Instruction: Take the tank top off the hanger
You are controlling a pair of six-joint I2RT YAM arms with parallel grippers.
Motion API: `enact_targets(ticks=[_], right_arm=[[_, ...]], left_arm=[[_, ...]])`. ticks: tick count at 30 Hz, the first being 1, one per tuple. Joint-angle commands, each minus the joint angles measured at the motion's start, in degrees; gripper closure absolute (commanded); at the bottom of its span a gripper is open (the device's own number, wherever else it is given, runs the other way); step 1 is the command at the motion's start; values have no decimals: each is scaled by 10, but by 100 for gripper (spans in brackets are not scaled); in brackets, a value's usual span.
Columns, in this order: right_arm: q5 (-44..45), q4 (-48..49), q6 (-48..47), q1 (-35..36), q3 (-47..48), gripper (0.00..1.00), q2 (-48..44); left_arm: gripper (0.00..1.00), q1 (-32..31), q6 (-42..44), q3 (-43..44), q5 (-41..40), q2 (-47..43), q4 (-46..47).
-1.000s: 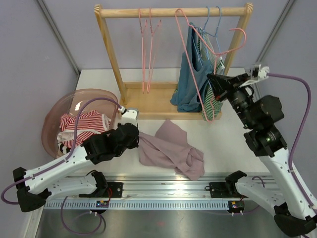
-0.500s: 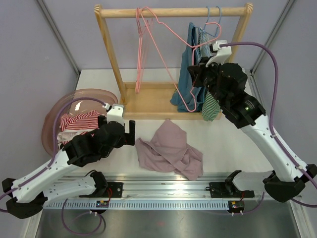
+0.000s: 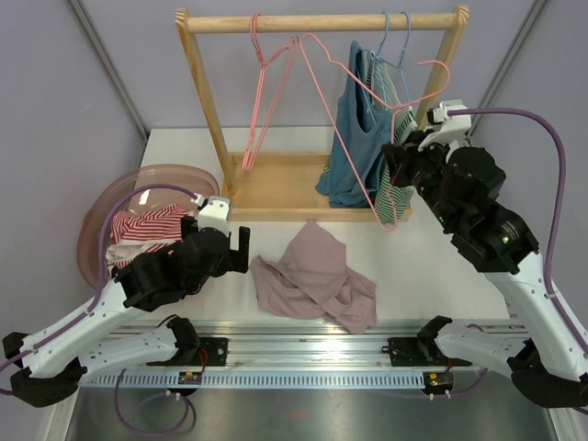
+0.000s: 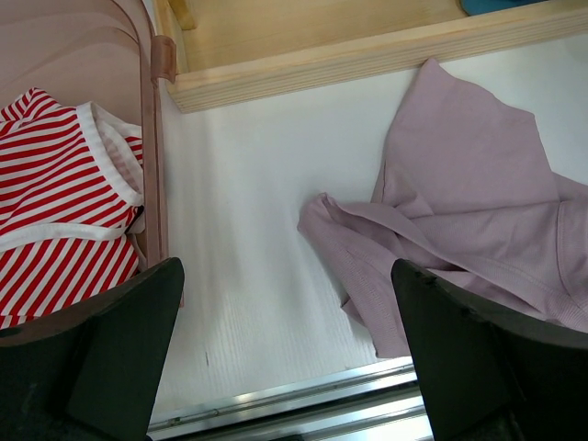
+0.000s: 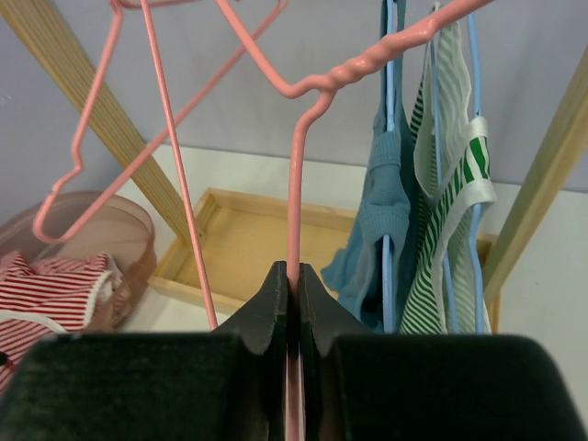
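Observation:
The mauve tank top (image 3: pixel 317 280) lies crumpled on the white table, free of any hanger; it also fills the right of the left wrist view as the tank top (image 4: pixel 469 211). My left gripper (image 3: pixel 243 246) stands wide open just left of it, and nothing is between the jaws of this left gripper (image 4: pixel 289 367). A bare pink wire hanger (image 5: pixel 294 193) is held tilted in the air in front of the rack, with my right gripper (image 5: pixel 294 280) shut on its wire. From above, the right gripper (image 3: pixel 392 176) sits beside the hanging clothes.
A wooden rack (image 3: pixel 322 22) stands at the back with two more pink hangers (image 3: pixel 260 92), a teal top (image 3: pixel 354 138) and a green striped top (image 5: pixel 450 230) on blue hangers. A pink bowl (image 3: pixel 101 216) at the left holds a red striped garment (image 3: pixel 152 230).
My left gripper opened, let go of the tank top's edge and drew back left. The right arm swung the pink hanger left, then back toward the right.

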Motion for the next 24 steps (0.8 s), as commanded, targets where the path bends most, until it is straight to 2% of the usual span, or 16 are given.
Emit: enact_targets(ticks=[1, 7, 14, 24], right_arm=[[45, -58, -27, 1, 36, 100, 34], [87, -103, -58, 3, 105, 100, 93], [155, -123, -129, 29, 266, 100, 224], [156, -171, -195, 30, 517, 100, 419]], left_arm=[[1, 2, 9, -1, 0, -4, 21], [1, 1, 9, -3, 3, 2, 23], [1, 1, 9, -2, 3, 6, 23], [1, 1, 11, -7, 7, -4, 21]])
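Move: The empty pink hanger is already pinched in the right gripper. The bare stretch of wooden rod it is going to lies about 17 cm ahead, 6 cm left and 12 cm above. The blue tank top hangs some 18 cm ahead, 1 cm left and 12 cm below, with the green striped top 5 cm to its right. The other pink hangers hang 17 cm ahead and 18 cm left, level in height. From the left gripper that stretch is roughly 26 cm ahead, 16 cm right and 34 cm above. Carry the empty pink hanger forward towards the rod with the right gripper, about 10 cm in all, keeping the fingers shut on its wire just below the neck. Dip slightly at first, then climb past the starting height while easing nearly 5 cm left. Roll the wrist some 20 degrees so its left side drops, and turn it slightly clockwise. ##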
